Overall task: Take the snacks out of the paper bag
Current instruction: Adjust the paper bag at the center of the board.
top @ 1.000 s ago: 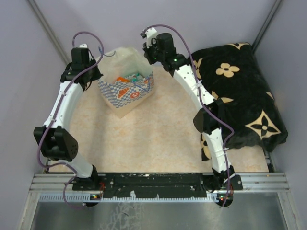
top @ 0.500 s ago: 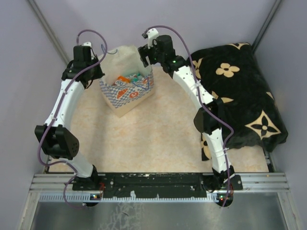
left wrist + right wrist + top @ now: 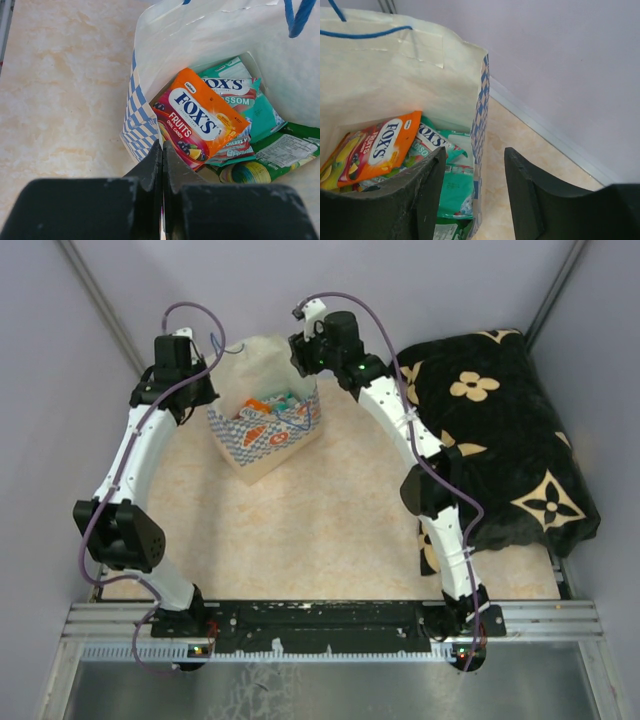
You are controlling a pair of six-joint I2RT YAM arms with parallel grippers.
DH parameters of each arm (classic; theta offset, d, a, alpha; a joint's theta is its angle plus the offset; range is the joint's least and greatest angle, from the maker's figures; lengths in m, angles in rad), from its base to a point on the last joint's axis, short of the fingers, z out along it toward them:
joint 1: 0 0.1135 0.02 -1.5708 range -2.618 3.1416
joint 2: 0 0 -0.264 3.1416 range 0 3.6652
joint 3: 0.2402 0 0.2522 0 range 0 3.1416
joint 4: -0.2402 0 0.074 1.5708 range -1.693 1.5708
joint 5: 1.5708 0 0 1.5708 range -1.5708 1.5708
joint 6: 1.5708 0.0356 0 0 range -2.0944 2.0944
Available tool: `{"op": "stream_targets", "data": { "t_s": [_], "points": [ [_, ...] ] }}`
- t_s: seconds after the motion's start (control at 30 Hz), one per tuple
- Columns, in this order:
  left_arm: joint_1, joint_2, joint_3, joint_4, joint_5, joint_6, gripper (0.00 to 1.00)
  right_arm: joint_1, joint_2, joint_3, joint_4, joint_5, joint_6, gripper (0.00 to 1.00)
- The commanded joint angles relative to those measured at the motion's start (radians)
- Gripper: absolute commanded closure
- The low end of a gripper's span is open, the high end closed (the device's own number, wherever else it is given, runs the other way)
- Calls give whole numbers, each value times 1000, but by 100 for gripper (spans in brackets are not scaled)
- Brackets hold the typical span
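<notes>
The paper bag (image 3: 265, 445) stands open at the table's back left, with several snacks (image 3: 270, 403) lying inside. My left gripper (image 3: 203, 398) is at its left rim. In the left wrist view that gripper (image 3: 163, 145) is shut, pinching the checkered edge of the bag (image 3: 145, 115). Just beyond it lie an orange packet (image 3: 200, 117), teal packets (image 3: 260, 110) and a green one (image 3: 280, 155). My right gripper (image 3: 475, 152) is open and straddles the bag's right wall (image 3: 480, 115), one finger inside above the teal packets (image 3: 455, 185), the other outside.
A black cloth with tan flowers (image 3: 500, 430) covers the table's right side. Lilac walls close in right behind the bag, and a wall-base strip (image 3: 545, 135) runs near the right gripper. Beige tabletop (image 3: 320, 510) lies in front of the bag.
My right gripper has stayed by the bag's right wall and opened from shut. The left gripper has stayed shut on the rim, barely shifting.
</notes>
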Motion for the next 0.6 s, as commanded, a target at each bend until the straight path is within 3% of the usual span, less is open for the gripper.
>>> {"op": "stream_targets", "data": {
  "t_s": [0.0,0.2,0.33,0.43,0.57],
  "points": [
    [-15,15,38,48,14,14,100,10,21,41,9,-36,3,49],
    [-20,23,42,47,17,9,100,10,32,42,-2,-30,-18,50],
    [-29,26,46,44,15,11,100,10,41,44,-18,-31,-31,56],
    [-37,33,48,37,5,10,100,10,48,40,-34,-34,-44,69],
    [-52,44,45,48,-3,16,100,10,34,29,-36,-8,-56,100]
  ]
}}
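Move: Between the right hand's open fingers runs the paper bag's right edge, its spot to grip about 3 cm straight below. Inside the bag, some 17 cm below that hand, the orange snack pack lies about 9 cm to its left and 1 cm ahead, the teal pack 5 cm left and 4 cm ahead. From the left hand, which already pinches the bag's left edge, the right edge is roughly 18 cm right and 5 cm ahead at about its height. Sinking about 3 cm along the bag's right edge, the right hand slides its half-open fingers down astride the paper, then stays there and shuts them to pinch the edge. Meanwhile the left hand, keeping its pinch on the left edge, eases about 1.5 cm to the right, towards the other hand, and down slightly. ##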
